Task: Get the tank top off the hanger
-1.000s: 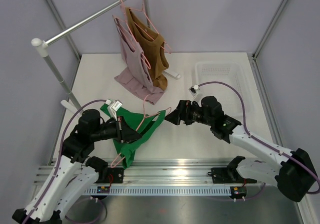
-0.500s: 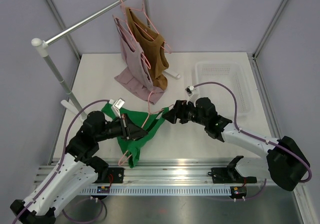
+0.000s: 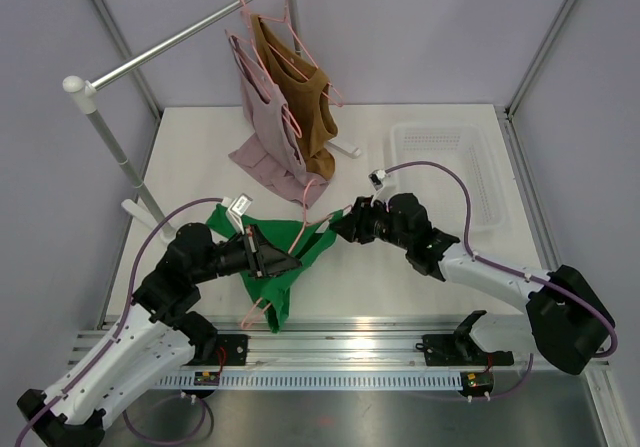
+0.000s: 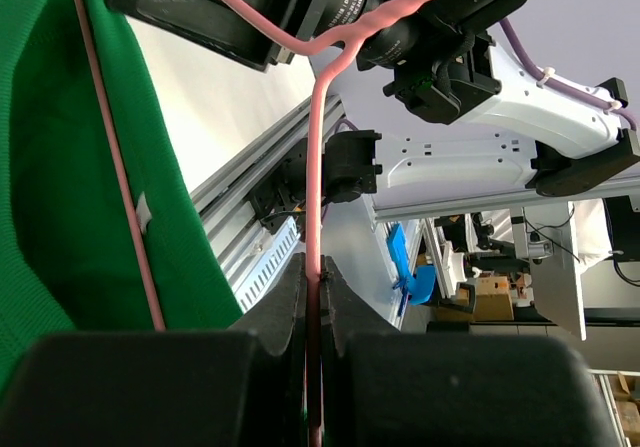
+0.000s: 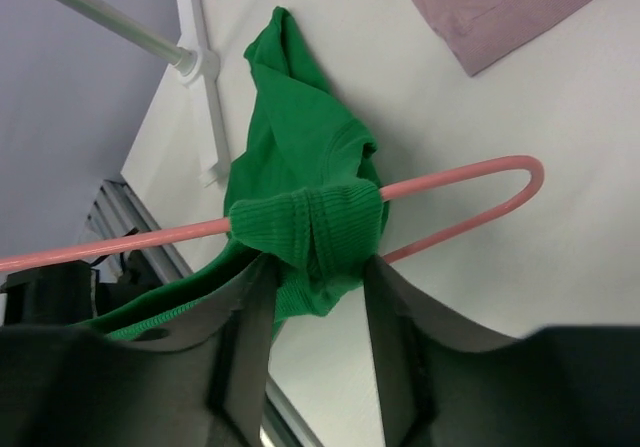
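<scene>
The green tank top (image 3: 272, 267) hangs on a pink hanger (image 3: 262, 305) low over the table, between the two arms. My left gripper (image 3: 287, 260) is shut on the hanger's thin pink wire (image 4: 318, 167), which runs straight between its jaws (image 4: 317, 277); green cloth (image 4: 60, 167) fills the left of that view. My right gripper (image 3: 336, 229) is at the hanger's right end. There a bunched green strap (image 5: 310, 229) wraps the pink wire (image 5: 470, 172), and the right gripper (image 5: 315, 272) is closing on the fold, its jaws not yet shut.
A clothes rail (image 3: 180, 37) at the back carries a mauve top (image 3: 262, 102) and a brown top (image 3: 305, 102) on pink hangers, their hems reaching the table. A white basket (image 3: 450, 162) stands at the right. The rail's white foot (image 5: 205, 77) lies beyond the green top.
The right gripper has reached left to the hanger's end and narrowed its jaws round the green strap. The left arm has carried the hanger and top a little to the right.
</scene>
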`<state>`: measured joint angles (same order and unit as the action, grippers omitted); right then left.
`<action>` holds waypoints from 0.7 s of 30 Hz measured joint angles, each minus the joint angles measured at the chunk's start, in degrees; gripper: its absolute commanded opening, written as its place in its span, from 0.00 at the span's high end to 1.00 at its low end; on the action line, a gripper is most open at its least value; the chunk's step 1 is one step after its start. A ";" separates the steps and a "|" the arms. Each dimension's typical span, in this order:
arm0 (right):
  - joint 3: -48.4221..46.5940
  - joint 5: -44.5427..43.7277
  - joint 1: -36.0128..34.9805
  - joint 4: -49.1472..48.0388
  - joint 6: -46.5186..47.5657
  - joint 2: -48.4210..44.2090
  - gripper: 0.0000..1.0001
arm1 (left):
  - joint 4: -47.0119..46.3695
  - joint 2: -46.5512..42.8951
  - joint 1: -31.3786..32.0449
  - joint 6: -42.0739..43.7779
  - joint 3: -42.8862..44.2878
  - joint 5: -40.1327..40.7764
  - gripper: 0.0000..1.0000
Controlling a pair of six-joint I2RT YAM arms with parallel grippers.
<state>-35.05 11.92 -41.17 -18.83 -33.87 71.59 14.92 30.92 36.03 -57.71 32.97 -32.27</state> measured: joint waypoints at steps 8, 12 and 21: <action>-1.42 -5.31 -0.17 2.64 1.99 0.39 1.00 | 0.42 -0.11 0.31 0.28 0.00 1.22 1.00; -2.86 -13.64 -0.42 9.46 2.38 -0.76 1.00 | 4.28 -0.24 0.35 3.30 0.11 3.13 1.00; -8.24 -22.86 7.04 22.64 2.89 -2.84 1.00 | 7.37 -3.15 0.72 9.35 0.96 1.46 1.00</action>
<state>-43.29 -10.94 -34.13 3.81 -30.98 68.75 22.28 27.77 36.75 -48.36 33.93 -30.81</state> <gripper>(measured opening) 0.032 0.027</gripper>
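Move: The right hand's half-closed fingers straddle the green tank top's strap, its middle about 1 cm ahead and 2 cm left. The hanger's free tip lies roughly 5 cm ahead and 1 cm right of this hand, the hanger's neck some 8 cm left and 1 cm ahead, and the white basket about 13 cm ahead, 27 cm right and 13 cm lower. From the left hand, already gripping the other hanger shoulder, the strap is some 9 cm ahead, 9 cm right and 6 cm lower. Closing first, almost in place, the right fingers pinch the green strap; then the hand pulls some 10 cm right and 6 cm forward at nearly the same height, away from the hanger's neck and towards the white basket, while swinging roughly 30 degrees clockwise. The left hand keeps its grip on the hanger shoulder, dipping about 2.5 cm before rising a little, with a slight drift left and back. ##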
